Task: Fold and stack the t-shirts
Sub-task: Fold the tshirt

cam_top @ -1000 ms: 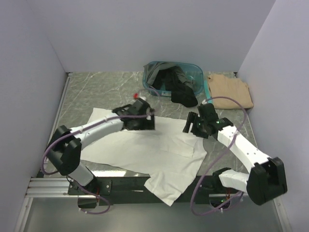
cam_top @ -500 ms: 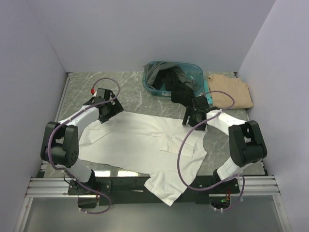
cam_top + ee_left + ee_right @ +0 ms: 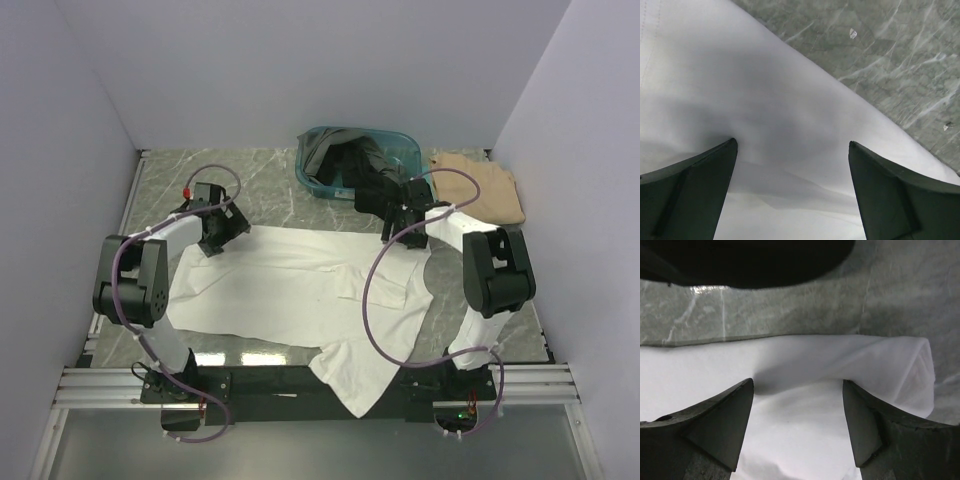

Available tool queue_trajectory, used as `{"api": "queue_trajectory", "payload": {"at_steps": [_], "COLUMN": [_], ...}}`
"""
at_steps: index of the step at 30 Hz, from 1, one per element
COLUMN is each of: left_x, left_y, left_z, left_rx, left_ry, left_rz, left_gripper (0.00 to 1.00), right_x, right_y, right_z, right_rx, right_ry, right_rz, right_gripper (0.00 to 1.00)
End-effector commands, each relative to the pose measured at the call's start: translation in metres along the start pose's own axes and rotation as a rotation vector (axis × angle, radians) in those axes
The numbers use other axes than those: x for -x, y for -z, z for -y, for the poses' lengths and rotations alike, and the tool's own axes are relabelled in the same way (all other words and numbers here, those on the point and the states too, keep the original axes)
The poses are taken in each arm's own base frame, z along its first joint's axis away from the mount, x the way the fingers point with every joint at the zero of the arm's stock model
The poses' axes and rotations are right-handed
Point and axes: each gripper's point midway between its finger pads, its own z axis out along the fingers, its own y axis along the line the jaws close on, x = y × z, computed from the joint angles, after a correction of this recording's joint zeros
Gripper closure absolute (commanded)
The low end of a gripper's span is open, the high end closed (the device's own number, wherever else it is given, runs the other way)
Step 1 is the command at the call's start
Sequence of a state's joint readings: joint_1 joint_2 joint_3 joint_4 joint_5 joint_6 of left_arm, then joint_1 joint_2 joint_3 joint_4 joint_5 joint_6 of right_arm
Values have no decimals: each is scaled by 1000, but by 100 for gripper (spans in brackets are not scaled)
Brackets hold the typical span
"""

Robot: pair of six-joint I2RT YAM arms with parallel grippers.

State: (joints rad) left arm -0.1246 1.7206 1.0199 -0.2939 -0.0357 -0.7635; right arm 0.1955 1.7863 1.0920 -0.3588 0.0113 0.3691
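A large white t-shirt (image 3: 300, 290) lies spread over the marble table, one part hanging past the near edge. My left gripper (image 3: 215, 236) is low over its far left corner. In the left wrist view the left gripper (image 3: 792, 145) is open, with white cloth (image 3: 740, 100) flat beneath it. My right gripper (image 3: 400, 226) is at the shirt's far right corner. It is open (image 3: 797, 385) astride a rolled fold of white cloth (image 3: 840, 360). A tan t-shirt (image 3: 485, 188) lies folded at the far right. Black and dark t-shirts (image 3: 370, 180) spill from the basket.
The teal plastic basket (image 3: 312, 182) stands at the back centre, just beyond the right gripper; its black cloth (image 3: 750, 260) fills the top of the right wrist view. Bare marble table (image 3: 260, 180) shows behind the white shirt. Walls close in on three sides.
The left arm swung from the shirt's middle out to its far left corner. The right arm drew back toward the basket. The white shirt now lies slightly farther back.
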Motion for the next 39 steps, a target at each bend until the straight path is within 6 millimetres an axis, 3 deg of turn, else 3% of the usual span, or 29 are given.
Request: {"api": "queue_trajectory", "payload": {"at_steps": [1,3,11,19,22,23,24,27,29,31,33,37,39], "left_x": [1,6,16,43,66,67,75,82,84,76,57,17,-3], "left_y": [-10,-11,-15,-9,17,18,33,63,86,93,106,113,118], "left_z": [1,4,5,7,16,14,18,8,-1,-27,-66,-112,-140], "left_rx": [-1,-4,7,27,14,29,16,40,47,130,269,389,464], "left_ry": [-1,-1,9,19,23,24,32,71,122,201,300,404,455], "left_rz": [-19,-13,-4,43,121,126,161,232,276,304,316,306,314], "left_gripper": [0,1,1,1,1,1,1,1,1,1,0,1,1], "right_x": [26,38,57,69,74,76,73,76,74,66,53,47,38], "right_y": [-6,-6,-17,-5,11,16,19,45,55,68,72,103,108], "right_z": [1,0,0,3,4,4,6,7,5,5,4,0,0], "right_rx": [-9,-13,-18,-31,-35,-35,-36,-40,-24,-4,20,73,96], "right_ry": [67,79,102,108,98,92,91,64,33,15,-13,-66,-100], "right_rz": [38,52,50,98,134,147,149,195,209,226,223,301,313], "right_gripper": [22,22,22,22,21,21,21,21,21,21,20,19,19]}}
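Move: The t-shirt lies spread under both hands, practically at fingertip height, its middle about 14 cm right of and 12 cm back from the left hand, and 22 cm left of and 11 cm back from the right. Its far edge runs only some 3 cm ahead of each. From the right hand, the basket stands about 19 cm ahead and 9 cm left, while the folded beige pile lies 13 cm ahead and 15 cm right. The t-shirt's far strip, already under both hands' open fingers, is pushed along the table: the right hand slides some 5 cm forward, the left about 3 cm. Both then lift off; the right rises nearly 10 cm while drawing back, the left goes up, then swings back and left above the shirt's left end, turning counter-clockwise about 30 degrees and starting to sink. The fingers stay open. ##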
